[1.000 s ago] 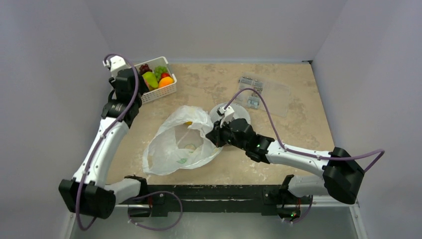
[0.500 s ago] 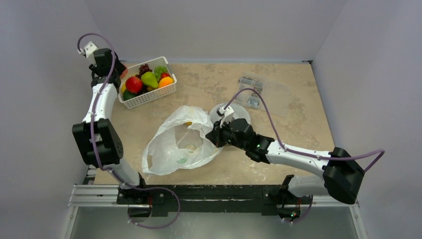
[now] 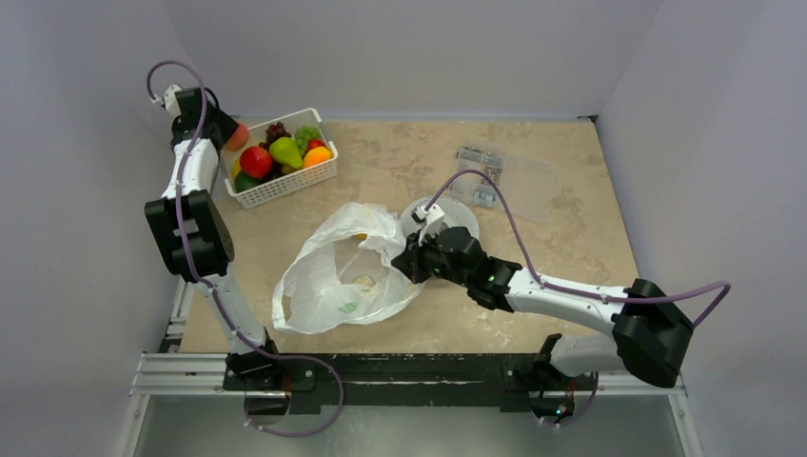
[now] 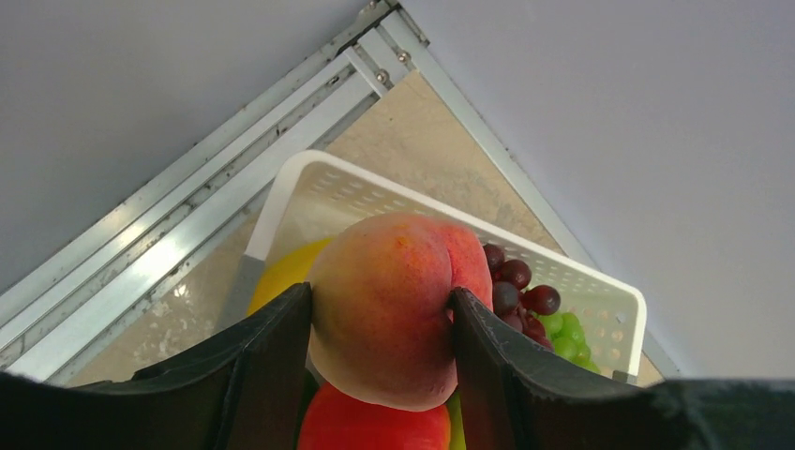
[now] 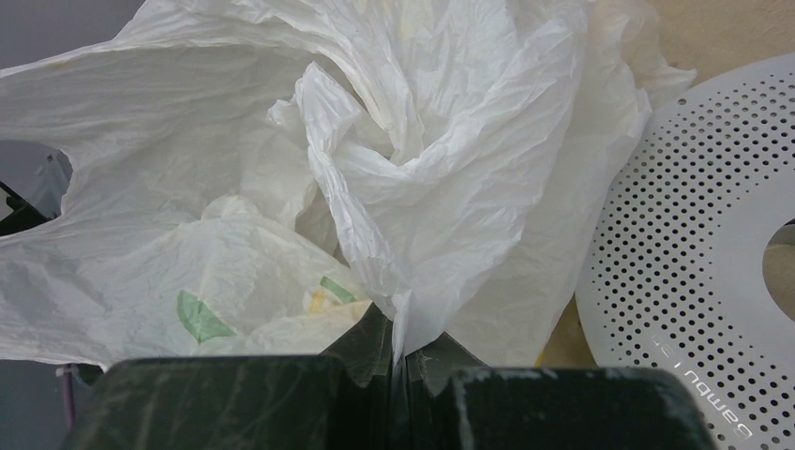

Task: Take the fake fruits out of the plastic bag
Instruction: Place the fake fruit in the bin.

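Observation:
My left gripper (image 3: pixel 228 134) hangs over the far-left corner of the white slotted basket (image 3: pixel 285 187), shut on an orange-red peach (image 4: pixel 394 300) that fills the gap between its fingers. Below it in the basket lie a red apple (image 3: pixel 256 160), a green pear (image 3: pixel 285 150), green grapes (image 3: pixel 307 135), dark grapes (image 4: pixel 516 281) and an orange fruit (image 3: pixel 318 155). The plastic bag (image 3: pixel 333 276) lies crumpled mid-table with its mouth gaping; a bit of yellow fruit (image 3: pixel 361 234) shows inside. My right gripper (image 3: pixel 407 257) is shut on a fold of the bag's right edge (image 5: pixel 412 309).
A white perforated disc (image 3: pixel 459 215) lies right behind the right gripper, partly under the bag's edge. A flat clear packet with labels (image 3: pixel 504 179) sits at the back right. Grey walls close in the table on three sides.
The left arm has swung back and to the left, from over the basket to its far-left corner, uncovering the fruits in it. The right gripper and the bag have barely moved.

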`<control>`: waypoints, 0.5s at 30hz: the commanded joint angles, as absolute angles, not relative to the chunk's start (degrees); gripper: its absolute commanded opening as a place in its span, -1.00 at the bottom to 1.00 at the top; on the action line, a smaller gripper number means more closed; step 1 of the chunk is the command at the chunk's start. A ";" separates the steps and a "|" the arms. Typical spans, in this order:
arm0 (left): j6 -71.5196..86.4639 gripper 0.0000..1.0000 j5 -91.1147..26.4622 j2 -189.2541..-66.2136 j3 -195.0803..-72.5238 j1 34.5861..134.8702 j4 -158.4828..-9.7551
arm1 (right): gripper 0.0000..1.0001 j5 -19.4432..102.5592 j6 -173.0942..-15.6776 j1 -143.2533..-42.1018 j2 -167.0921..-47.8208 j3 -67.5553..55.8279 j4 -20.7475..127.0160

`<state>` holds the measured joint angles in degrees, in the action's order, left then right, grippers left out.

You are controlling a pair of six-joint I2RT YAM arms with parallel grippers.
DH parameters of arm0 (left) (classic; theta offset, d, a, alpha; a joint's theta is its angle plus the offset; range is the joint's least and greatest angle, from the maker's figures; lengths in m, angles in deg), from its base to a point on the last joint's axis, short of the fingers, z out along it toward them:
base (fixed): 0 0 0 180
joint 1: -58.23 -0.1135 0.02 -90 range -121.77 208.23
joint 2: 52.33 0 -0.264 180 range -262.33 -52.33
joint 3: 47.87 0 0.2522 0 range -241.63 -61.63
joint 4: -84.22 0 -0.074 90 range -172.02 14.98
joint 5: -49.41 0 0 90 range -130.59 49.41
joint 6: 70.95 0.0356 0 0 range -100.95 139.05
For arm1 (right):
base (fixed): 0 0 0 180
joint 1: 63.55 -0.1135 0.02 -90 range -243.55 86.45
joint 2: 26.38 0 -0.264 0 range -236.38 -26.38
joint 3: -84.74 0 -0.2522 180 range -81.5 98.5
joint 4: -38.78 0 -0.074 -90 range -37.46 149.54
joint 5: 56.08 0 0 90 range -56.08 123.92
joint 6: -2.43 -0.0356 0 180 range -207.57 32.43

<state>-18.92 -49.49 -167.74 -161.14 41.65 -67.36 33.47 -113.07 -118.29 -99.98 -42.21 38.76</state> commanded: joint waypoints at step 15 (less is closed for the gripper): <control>-21.47 0.98 -45.12 -154.42 -157.10 39.87 -56.52 | -1.00 33.74 -111.91 -118.42 -100.64 -38.52 37.06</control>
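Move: The left hand holds the peach over the bin's far-left end; the spot there for it is about 3 cm back, 1 cm left and 6 cm below. Around that depth, the red fruit is some 5 cm back and 2 cm right, the dark grapes 2 cm ahead and 7 cm right, the avocado 9 cm straight back. From the right hand, the same spot is roughly 27 cm ahead, 40 cm left and 4 cm below. The left hand draws back some 4 cm, dipping 2, and opens wide, releasing the peach into the bin. ##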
